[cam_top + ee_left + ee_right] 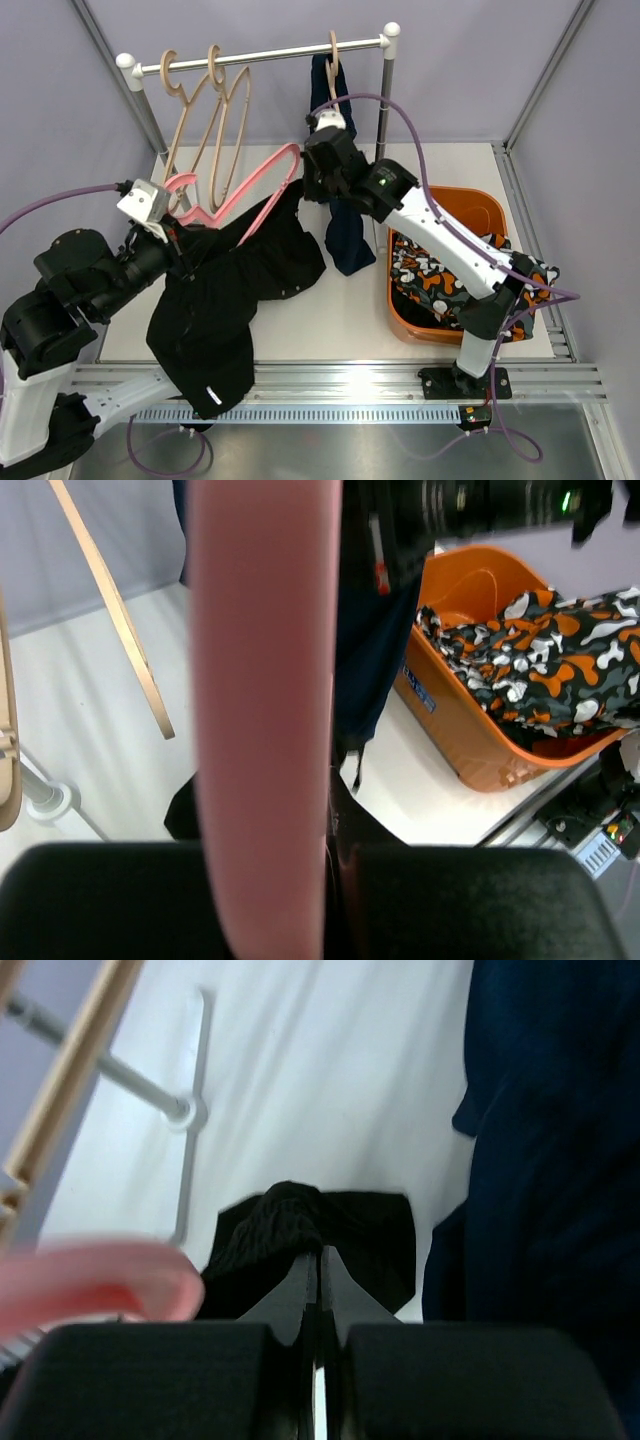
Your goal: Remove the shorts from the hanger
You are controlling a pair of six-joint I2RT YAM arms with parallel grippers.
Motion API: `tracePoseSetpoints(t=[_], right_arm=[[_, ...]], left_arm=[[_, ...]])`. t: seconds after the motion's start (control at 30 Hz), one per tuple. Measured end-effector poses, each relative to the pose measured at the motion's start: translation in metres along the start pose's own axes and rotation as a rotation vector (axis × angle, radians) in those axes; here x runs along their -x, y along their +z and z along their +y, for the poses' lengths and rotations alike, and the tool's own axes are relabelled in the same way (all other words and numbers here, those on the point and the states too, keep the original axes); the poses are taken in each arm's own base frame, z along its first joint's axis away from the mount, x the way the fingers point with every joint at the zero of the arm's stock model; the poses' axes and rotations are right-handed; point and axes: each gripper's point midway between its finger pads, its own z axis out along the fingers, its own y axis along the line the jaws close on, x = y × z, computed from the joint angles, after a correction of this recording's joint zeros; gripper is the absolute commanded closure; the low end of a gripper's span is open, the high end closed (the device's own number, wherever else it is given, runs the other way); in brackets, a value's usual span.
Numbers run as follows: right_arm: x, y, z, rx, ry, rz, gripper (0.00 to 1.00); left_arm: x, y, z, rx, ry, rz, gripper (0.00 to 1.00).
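Black shorts (230,290) drape from a pink hanger (255,185) down onto the table. My left gripper (178,232) is shut on that hanger near its hook; in the left wrist view the pink bar (265,680) runs straight up between the jaws. My right gripper (303,188) is shut on a bunched edge of the black shorts (290,1220) at the hanger's upper end, with cloth pinched at its tips (320,1255). Navy shorts (350,235) hang from a wooden hanger on the rail just behind my right gripper. Patterned shorts (440,275) lie in the orange basket (470,205).
Two bare wooden hangers (215,120) hang on the white rail (260,55) at the back left. The rail's right post (385,100) stands close behind the right arm. Grey walls close in both sides.
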Motion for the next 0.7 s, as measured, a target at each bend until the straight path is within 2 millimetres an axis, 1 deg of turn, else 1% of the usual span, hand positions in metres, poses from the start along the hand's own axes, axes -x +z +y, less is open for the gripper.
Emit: tracePoseSetpoints(t=[0.1,0.17,0.23,0.33,0.4,0.47,0.53,0.6,0.63,0.67,0.7], right_arm=[[-0.029,-0.004,0.017,0.013,-0.047,0.043,1.0],[-0.046,-0.013,0.035,0.041,-0.085,0.061,1.0],[-0.058,-0.029,0.059,0.091,-0.117,0.067,1.0],[-0.067,-0.057,0.088,0.157,-0.157,0.052,1.0],[-0.063,-0.076,0.097,0.181,-0.176,0.032,1.0],[-0.046,-0.093,0.096,0.184,-0.182,-0.016,1.0],[-0.017,-0.111,0.084,0.146,-0.186,-0.092,1.0],[0.017,-0.133,0.069,0.098,-0.19,-0.18,1.0],[0.039,-0.148,0.063,0.081,-0.186,-0.242,1.0],[0.061,-0.165,0.054,0.062,-0.181,-0.308,1.0],[0.087,-0.188,0.041,0.031,-0.171,-0.39,1.0]], left_arm=[[0.004,-0.002,0.003,0.015,-0.021,-0.05,1.0],[0.007,0.001,0.006,0.035,-0.035,-0.073,1.0],[0.012,0.01,0.008,0.056,-0.05,-0.098,1.0],[0.019,0.028,0.01,0.087,-0.073,-0.127,1.0],[0.025,0.043,0.011,0.108,-0.086,-0.142,1.0],[0.03,0.061,0.012,0.132,-0.098,-0.147,1.0],[0.033,0.077,0.013,0.155,-0.104,-0.144,1.0],[0.031,0.092,0.013,0.173,-0.105,-0.13,1.0],[0.029,0.099,0.014,0.184,-0.104,-0.119,1.0],[0.027,0.104,0.014,0.193,-0.102,-0.108,1.0],[0.025,0.108,0.015,0.201,-0.102,-0.1,1.0]])
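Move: The black shorts, still caught on the pink hanger's near arm, hang about 3 cm right of the left hand, 2 cm ahead and 13 cm below. The orange basket they are bound for lies some 31 cm right of the right hand, 3 cm back and 28 cm below. The navy shorts hang about 6 cm ahead of the right hand, 7 cm to its right and 5 cm lower. The rail runs roughly 28 cm ahead of the left hand, its middle 6 cm right and 5 cm above. The black shorts, their edge kept pinched in the shut right fingers, are drawn back about 12 cm and a little left, then whipped upward and to the right, the right hand ending some 17 cm higher with its fingers tipped up. The left hand keeps the pink hanger and carries it about 10 cm forward and 5 cm right towards the rail, turning it slightly counter-clockwise. ##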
